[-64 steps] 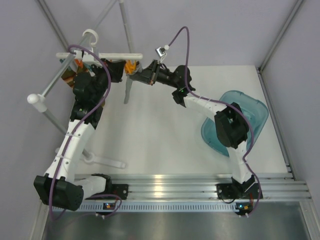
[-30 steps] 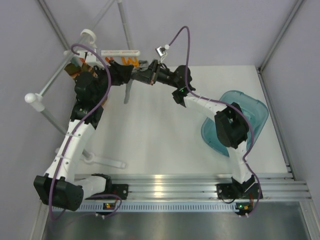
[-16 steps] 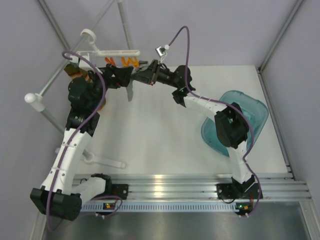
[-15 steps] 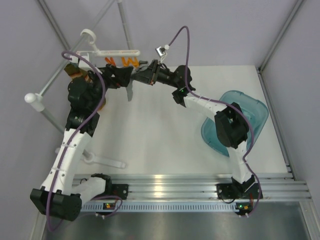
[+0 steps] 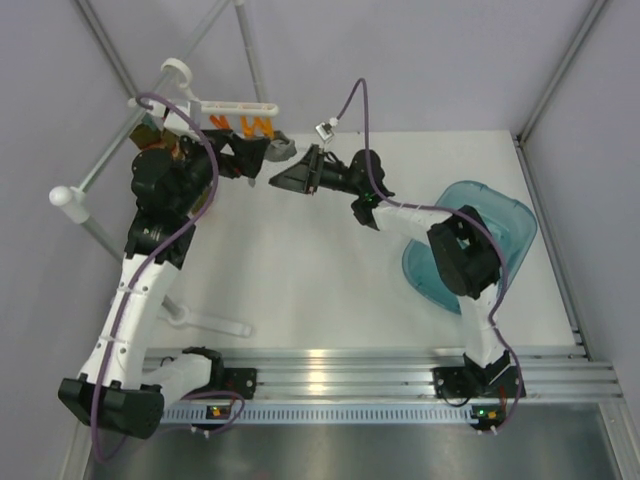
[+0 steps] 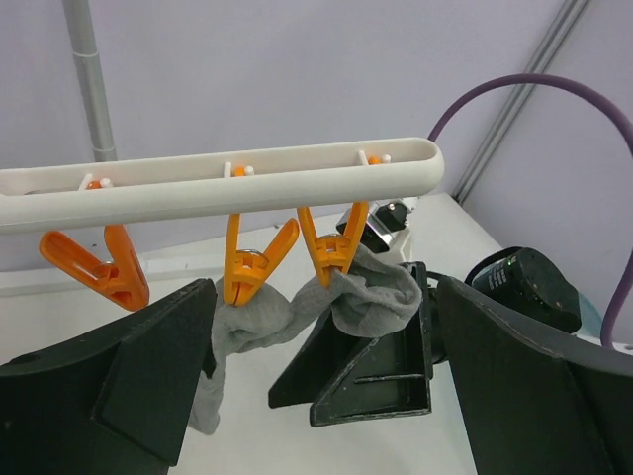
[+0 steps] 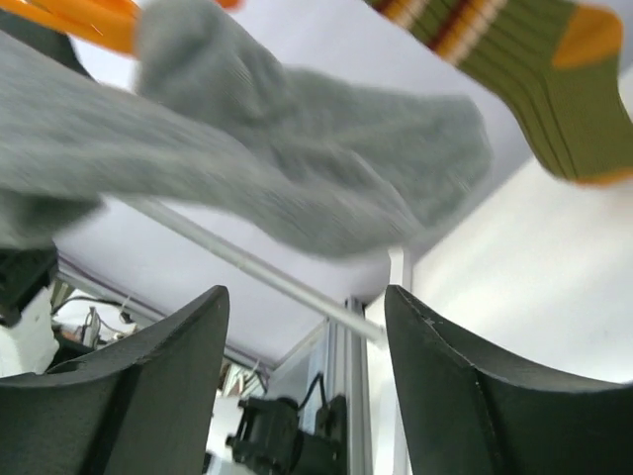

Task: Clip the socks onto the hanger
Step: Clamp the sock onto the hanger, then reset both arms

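The white hanger hangs at the back left with orange clips along its bar. A grey sock is pinched by two neighbouring clips and sags between them, one end trailing down. My left gripper is open just in front of and below the sock, touching nothing. My right gripper is open too, right under the sock, nothing between its fingers. A green, orange-toed striped sock hangs further along.
A translucent teal basin sits at the table's right, under the right arm. The white stand pole with a ball end slants along the left side. A white plastic piece lies near the left arm's base.
Both grippers have opened. The left one let go at the clip and drew back a little; the right one released the grey sock and dropped below it. The sock now hangs from two clips.
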### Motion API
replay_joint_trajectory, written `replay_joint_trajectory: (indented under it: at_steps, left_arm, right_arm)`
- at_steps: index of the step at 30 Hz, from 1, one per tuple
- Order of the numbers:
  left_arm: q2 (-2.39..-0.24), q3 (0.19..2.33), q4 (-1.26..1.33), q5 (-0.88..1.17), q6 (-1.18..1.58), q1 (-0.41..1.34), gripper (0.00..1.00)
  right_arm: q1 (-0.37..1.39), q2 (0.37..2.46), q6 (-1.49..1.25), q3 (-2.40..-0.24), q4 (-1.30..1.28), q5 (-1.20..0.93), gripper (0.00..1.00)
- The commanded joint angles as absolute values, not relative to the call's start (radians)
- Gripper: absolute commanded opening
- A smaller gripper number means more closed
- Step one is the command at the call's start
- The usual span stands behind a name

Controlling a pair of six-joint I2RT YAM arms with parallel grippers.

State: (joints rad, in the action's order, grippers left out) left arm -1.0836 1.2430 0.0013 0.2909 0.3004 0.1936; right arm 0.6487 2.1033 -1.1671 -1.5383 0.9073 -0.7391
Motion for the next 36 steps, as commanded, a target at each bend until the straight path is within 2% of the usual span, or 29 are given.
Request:
replay_joint_trajectory:
  at_steps: [1, 10, 19, 21, 23, 25, 31, 36]
  left_arm:
    - [-1.083, 1.312, -0.125, 0.325, 0.189, 0.196, 0.98]
    - [-1.029, 1.292, -0.340, 0.391, 0.020, 0.196, 0.98]
    - [-1.000, 1.238, -0.598, 0.422, -0.147, 0.196, 0.98]
    - [-1.018, 1.239, -0.667, 0.419, -0.169, 0.196, 0.98]
    - [-1.043, 1.235, -0.696, 0.387, -0.170, 0.196, 0.98]
    - [-1.054, 1.229, -0.724, 0.367, -0.163, 0.196, 0.98]
    - [-1.052, 1.134, -0.697, 0.275, -0.109, 0.196, 0.98]
    - [-0.976, 1.040, -0.627, 0.290, -0.132, 0.196, 0.98]
  right_arm:
    - [0.608, 1.971, -1.124, -1.470, 0.933, -0.770, 0.64]
    - [0.516, 1.740, -0.931, -1.223, 0.732, -0.819, 0.77]
    - [0.358, 1.398, -0.378, -1.114, 0.189, -0.813, 0.83]
    - [0.322, 1.335, -0.303, -1.092, 0.044, -0.795, 0.89]
    - [0.298, 1.243, -0.192, -1.059, -0.061, -0.775, 0.90]
    - [0.269, 1.169, -0.111, -1.028, -0.167, -0.720, 1.00]
    - [0.207, 0.876, -0.029, -0.869, -0.287, -0.611, 1.00]
    - [0.111, 0.763, -0.061, -0.795, -0.282, -0.640, 1.00]
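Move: The grey sock, already in the orange clips, lies about 5 cm above, 2 cm ahead and 2 cm left of the right hand; from the left hand it is roughly 4 cm ahead, 3 cm right and 3 cm lower. The clips sit about 5 cm ahead of the left hand, 2 cm right, level in height; the striped sock hangs some 15 cm to its left, 1 cm ahead and 6 cm lower. Open, both hands leave the grey sock: right some 30 cm rightward, opening wider, left about 20 cm down. ##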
